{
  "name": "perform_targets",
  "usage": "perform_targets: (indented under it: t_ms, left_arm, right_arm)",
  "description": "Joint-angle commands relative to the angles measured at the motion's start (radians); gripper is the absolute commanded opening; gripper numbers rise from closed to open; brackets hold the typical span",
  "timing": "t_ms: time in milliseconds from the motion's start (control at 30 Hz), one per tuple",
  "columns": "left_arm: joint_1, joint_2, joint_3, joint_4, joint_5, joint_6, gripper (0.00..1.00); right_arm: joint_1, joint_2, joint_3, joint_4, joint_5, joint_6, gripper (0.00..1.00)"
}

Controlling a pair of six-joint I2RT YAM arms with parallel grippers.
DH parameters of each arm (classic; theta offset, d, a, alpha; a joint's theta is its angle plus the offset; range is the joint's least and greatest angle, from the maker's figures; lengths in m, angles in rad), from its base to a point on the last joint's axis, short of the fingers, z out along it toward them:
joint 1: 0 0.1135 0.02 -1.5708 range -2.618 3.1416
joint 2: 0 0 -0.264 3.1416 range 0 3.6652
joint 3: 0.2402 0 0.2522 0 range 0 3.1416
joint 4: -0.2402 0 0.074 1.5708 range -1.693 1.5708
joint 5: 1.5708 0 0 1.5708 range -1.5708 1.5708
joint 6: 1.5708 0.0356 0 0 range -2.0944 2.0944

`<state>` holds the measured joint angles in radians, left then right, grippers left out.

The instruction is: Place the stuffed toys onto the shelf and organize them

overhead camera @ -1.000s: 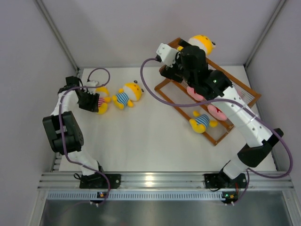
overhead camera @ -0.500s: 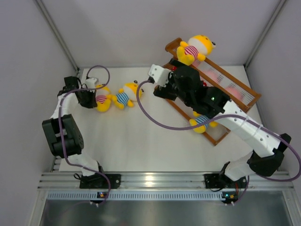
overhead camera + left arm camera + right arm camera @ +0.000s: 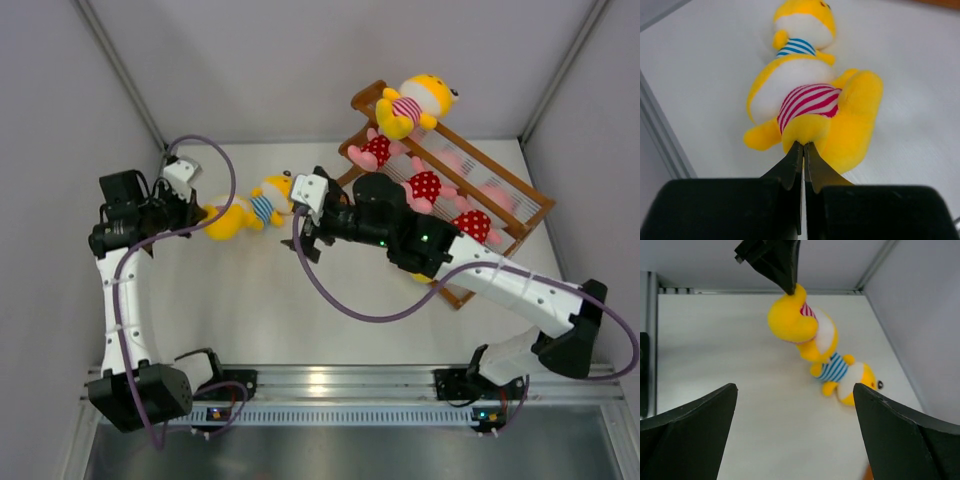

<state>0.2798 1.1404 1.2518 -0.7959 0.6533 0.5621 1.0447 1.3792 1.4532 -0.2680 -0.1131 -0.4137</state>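
Observation:
My left gripper [image 3: 203, 211] is shut on a yellow limb of the pink-striped stuffed toy [image 3: 228, 220]. In the left wrist view the gripper [image 3: 803, 146] pinches the plush just below the toy's striped shirt [image 3: 807, 102]. A blue-striped yellow toy [image 3: 268, 200] lies touching it on the far side [image 3: 797, 45]. My right gripper [image 3: 300, 215] hovers open just right of both toys, with nothing between its wide fingers [image 3: 794, 390]. The right wrist view shows the held toy [image 3: 795, 325] hanging from the left fingertips [image 3: 785, 270] and the blue-striped one [image 3: 840, 372] on the table.
The brown shelf [image 3: 520, 195] stands slanted at the back right. It carries a pink-striped yellow toy [image 3: 410, 100] on top and three pink toys in red dotted outfits [image 3: 425, 185] lower down. The enclosure walls lie close behind and to the left.
The left gripper shut on the pink-striped toy and pulled up and back with it. The right arm swung left from the shelf to the table toys, uncovering the pink toys.

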Motion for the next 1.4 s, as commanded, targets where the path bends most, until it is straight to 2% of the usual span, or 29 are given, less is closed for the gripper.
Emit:
perform_targets:
  t_ms: [0,167,200,400,533,633,833,900,967,1000,1067,1100,1200,1233,1267,1300,1333,1367]
  left_arm:
    - [0.001,-0.014,0.04,-0.16,0.135,0.045,0.0]
    - [0.001,-0.039,0.038,-0.247,0.212,0.05,0.0]
    - [0.001,-0.039,0.041,-0.256,0.221,0.05,0.0]
    - [0.002,-0.041,0.049,-0.272,0.264,0.03,0.0]
    - [0.002,-0.038,0.043,-0.272,0.263,0.033,0.0]
    - [0.002,-0.03,0.043,-0.272,0.266,0.035,0.0]
    - [0.002,-0.019,0.06,-0.272,0.272,0.021,0.0]
    - [0.002,-0.019,0.061,-0.272,0.282,0.012,0.0]
    - [0.001,-0.016,0.064,-0.272,0.299,-0.002,0.0]
    - [0.001,-0.018,0.066,-0.272,0.302,-0.007,0.0]
    - [0.001,-0.024,0.074,-0.272,0.295,-0.022,0.0]
    - [0.002,-0.024,0.078,-0.272,0.287,-0.027,0.0]
    - [0.002,-0.027,0.109,-0.272,0.247,-0.057,0.0]
    - [0.001,-0.022,0.116,-0.272,0.237,-0.068,0.0]
    - [0.001,-0.019,0.141,-0.272,0.203,-0.097,0.15]
    - [-0.001,-0.016,0.153,-0.272,0.183,-0.111,0.34]
    - [0.001,-0.011,0.167,-0.272,0.161,-0.141,0.57]
    - [0.001,-0.008,0.179,-0.272,0.143,-0.151,0.71]
  right_arm:
    - [-0.009,0.107,0.051,0.208,-0.235,0.192,0.99]
    - [-0.099,0.245,0.066,0.358,-0.387,0.494,0.99]
    - [-0.113,0.257,0.044,0.43,-0.398,0.525,0.99]
    - [-0.133,0.385,0.082,0.503,-0.456,0.622,0.99]
    - [-0.144,0.471,0.072,0.631,-0.539,0.761,0.99]
    - [-0.143,0.52,0.076,0.682,-0.58,0.809,0.99]
    - [-0.107,0.593,0.134,0.555,-0.563,0.727,0.98]
    - [-0.091,0.603,0.151,0.524,-0.557,0.708,0.85]
    - [-0.08,0.615,0.18,0.506,-0.534,0.691,0.62]
    - [-0.078,0.618,0.187,0.492,-0.524,0.694,0.33]
    - [-0.078,0.607,0.214,0.46,-0.504,0.682,0.04]
    - [-0.08,0.597,0.222,0.41,-0.499,0.668,0.0]
    - [-0.089,0.534,0.255,0.278,-0.476,0.569,0.0]
    - [-0.094,0.514,0.268,0.16,-0.453,0.509,0.0]
    - [-0.1,0.477,0.303,0.106,-0.444,0.478,0.0]
    - [-0.106,0.457,0.329,0.034,-0.436,0.423,0.0]
    - [-0.113,0.425,0.39,-0.09,-0.422,0.368,0.0]
    - [-0.117,0.41,0.424,-0.159,-0.409,0.334,0.0]
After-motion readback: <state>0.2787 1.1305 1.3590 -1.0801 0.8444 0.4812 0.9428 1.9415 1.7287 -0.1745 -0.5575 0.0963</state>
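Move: The pink-striped yellow toy hangs by one leg from my shut left fingers, its middle about 4 cm ahead, 5 cm right and 5 cm below that hand. My open right gripper waits some 20 cm right, 6 cm back and 9 cm higher than the left. From the right hand the toy lies about 15 cm left, 10 cm ahead and 14 cm down; the blue-striped toy on the table lies about 22 cm ahead, 10 cm left, 28 cm down. I bring my left hand back and to the right some 7 cm, keeping the toy pinched, while my open right hand sweeps about 14 cm left and as far down, tipping some 45 degrees fingers-down. I pinch a yellow limb close to the striped body with the right fingers, then open the left ones and start drawing the right hand back rightward and slightly up. ##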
